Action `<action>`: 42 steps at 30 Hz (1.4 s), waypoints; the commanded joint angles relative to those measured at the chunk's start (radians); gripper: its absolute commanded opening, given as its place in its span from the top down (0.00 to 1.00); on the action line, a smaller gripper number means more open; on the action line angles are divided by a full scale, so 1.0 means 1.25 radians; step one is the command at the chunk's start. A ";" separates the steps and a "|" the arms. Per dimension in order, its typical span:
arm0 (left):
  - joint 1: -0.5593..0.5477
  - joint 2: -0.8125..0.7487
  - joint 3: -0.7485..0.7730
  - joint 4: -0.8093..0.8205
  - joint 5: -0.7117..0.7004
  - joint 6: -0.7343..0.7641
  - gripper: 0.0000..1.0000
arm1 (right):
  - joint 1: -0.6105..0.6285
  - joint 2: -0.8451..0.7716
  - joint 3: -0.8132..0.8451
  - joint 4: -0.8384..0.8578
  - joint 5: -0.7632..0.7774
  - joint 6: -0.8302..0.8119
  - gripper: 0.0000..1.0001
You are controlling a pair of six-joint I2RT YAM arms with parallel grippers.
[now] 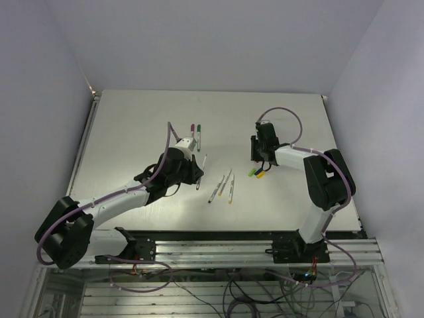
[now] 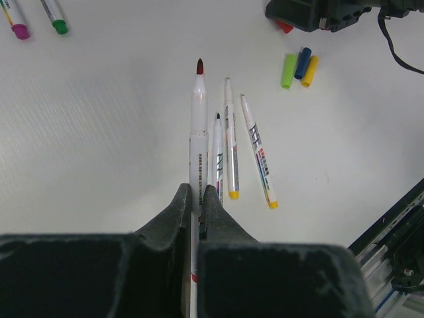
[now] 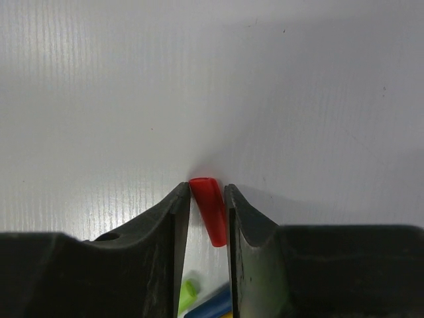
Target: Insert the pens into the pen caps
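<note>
My left gripper is shut on a whitish pen whose bare red tip points away from me; in the top view this gripper is left of centre. Three uncapped pens lie on the table just right of the held one. My right gripper is down on the table, its jaws closing around a tilted red pen cap. Green, blue and yellow pen caps lie together right in front of it.
Two capped pens, magenta and green, lie at the back of the white table. An aluminium rail runs along the near edge. Walls close in the table on three sides.
</note>
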 commanded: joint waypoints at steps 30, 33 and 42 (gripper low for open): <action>0.012 0.021 0.030 0.087 0.070 0.034 0.93 | 0.000 -0.250 -0.072 0.073 -0.144 0.100 1.00; 0.013 0.029 0.032 0.123 0.100 0.035 0.93 | 0.000 -0.316 -0.112 0.149 -0.190 0.122 1.00; 0.011 0.069 0.027 0.318 0.265 -0.004 0.93 | 0.002 -0.475 -0.305 0.482 -0.310 0.227 1.00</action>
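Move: The red cap already lies between the right hand's parted fingertips, right at the hand point. From that hand the blue cap is about 5 cm back and 1 cm right, the lime cap 6 back and 2 left, the yellow cap 7 back and 2 right. From the left hand, which holds a pen, the red cap is some 13 cm ahead, 23 right and 11 below; the black-tipped pen lies about 6 cm right, level ahead, 11 below. Down at the table the right fingers first shut on the red cap almost in place, then lift it fast, about 17 cm up with some 5 cm left and 3 back, the wrist turning some 40 degrees so the fingers level out and swing towards the left arm. The left hand keeps its pen still, then late on eases about 4 cm right and a little up towards the cap, turning clockwise. ##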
